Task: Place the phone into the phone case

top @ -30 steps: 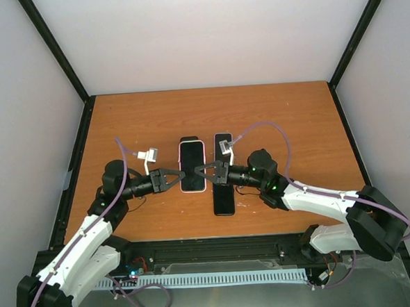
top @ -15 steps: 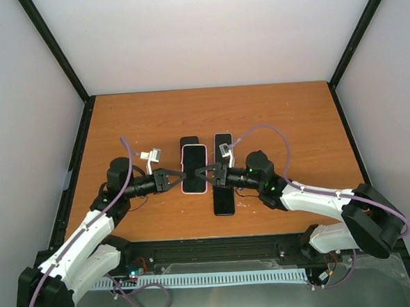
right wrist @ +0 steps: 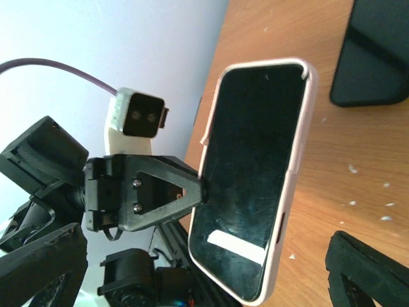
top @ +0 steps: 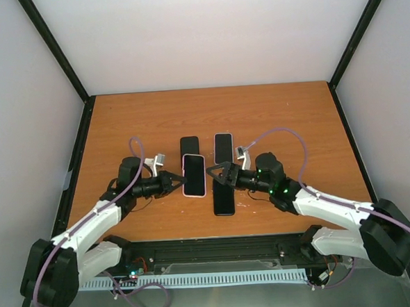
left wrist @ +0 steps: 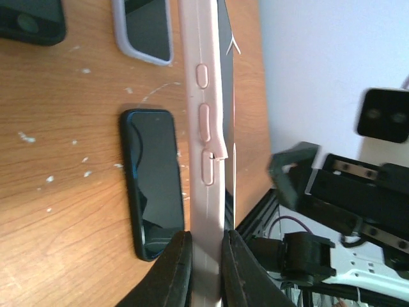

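A dark-screened phone (right wrist: 255, 173) sits inside the rim of a pink phone case (top: 194, 175), raised on edge above the table. My left gripper (top: 179, 181) is shut on the case's left edge. In the left wrist view the case (left wrist: 204, 128) runs edge-on up from between the fingertips (left wrist: 176, 268) of my left gripper (left wrist: 203, 268). My right gripper (top: 212, 174) stands open just right of the case, touching nothing. In the right wrist view its fingers (right wrist: 367, 275) spread wide around nothing, with the phone beyond. A small flap (right wrist: 206, 137) of the case lifts at one corner.
A black phone (top: 189, 145) and a pale-cased phone (top: 223, 147) lie on the table behind the grippers. Another black phone (top: 223, 197) lies under the right gripper, also seen as the black phone (left wrist: 153, 182). Black frame rails edge the table (top: 293, 120).
My right gripper has opened wide and drawn back to the right, off the cased phone. My left gripper has closed on the case's edge and shifted slightly right and nearer with it.
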You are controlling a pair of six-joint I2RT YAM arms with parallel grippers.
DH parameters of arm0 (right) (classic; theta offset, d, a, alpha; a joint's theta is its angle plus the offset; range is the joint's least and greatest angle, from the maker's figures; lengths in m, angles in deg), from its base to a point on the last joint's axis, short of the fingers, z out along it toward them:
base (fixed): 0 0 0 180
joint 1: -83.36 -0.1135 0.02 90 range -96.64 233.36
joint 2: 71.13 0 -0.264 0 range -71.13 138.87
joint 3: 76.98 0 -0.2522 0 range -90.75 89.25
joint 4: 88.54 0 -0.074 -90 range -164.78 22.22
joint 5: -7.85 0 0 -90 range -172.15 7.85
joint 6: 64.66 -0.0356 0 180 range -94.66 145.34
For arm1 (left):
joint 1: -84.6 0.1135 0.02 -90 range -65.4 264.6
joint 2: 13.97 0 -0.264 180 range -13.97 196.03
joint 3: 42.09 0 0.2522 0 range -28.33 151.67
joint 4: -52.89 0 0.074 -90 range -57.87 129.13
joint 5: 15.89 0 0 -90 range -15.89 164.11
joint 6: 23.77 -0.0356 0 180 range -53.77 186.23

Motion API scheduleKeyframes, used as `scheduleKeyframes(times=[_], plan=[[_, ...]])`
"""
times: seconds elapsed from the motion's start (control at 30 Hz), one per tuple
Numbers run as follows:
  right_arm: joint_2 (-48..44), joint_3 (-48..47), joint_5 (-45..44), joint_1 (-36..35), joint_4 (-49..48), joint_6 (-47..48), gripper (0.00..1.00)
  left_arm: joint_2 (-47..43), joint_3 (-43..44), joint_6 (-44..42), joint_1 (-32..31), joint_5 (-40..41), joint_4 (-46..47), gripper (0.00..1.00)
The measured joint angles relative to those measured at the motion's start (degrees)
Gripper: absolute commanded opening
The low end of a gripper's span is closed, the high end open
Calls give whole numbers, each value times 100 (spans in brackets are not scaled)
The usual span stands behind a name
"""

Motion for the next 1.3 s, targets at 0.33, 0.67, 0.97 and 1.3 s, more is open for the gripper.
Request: scheduleKeyframes(times=[0.33,0.67,0.97,1.3], plan=[[-1499,-48,-907,111,1655,560,100,1296,-87,-2,0,260,190,0],[-1867,-120,-1351,133,2337,820,100,2044,-275,92,0,210,487,4],[-1801,-372,-1537,144,2809,997,100,2074,-275,155,2,450,345,47],[-1943,-890,-2214,151,3746,1379,100,1222,0,131,7,885,-452,99]])
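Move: The left hand holds the pink-cased phone by its left edge, and the clear table spot for it is about 11 cm below and 3 cm to the hand's right, roughly level fore and aft. Near black phone: some 10 cm right of that spot and 2 cm nearer; far black phone: about 15 cm beyond it; purple-cased phone: 16 cm beyond and 12 cm right. From the empty right hand the spot is roughly 7 cm left, 13 cm below and level fore and aft. The left hand keeps its pinch on the pink-cased phone's left edge and takes it almost straight down about 11 cm to the table, the wrist tipping some 20 degrees so the fingers point more steeply down, then spreads its fingers wide and lifts some 3 cm clear. Meanwhile the right hand, its fingers already wide open and staying so, backs off to the right, away from the phone, ending slightly higher and turned clockwise. ##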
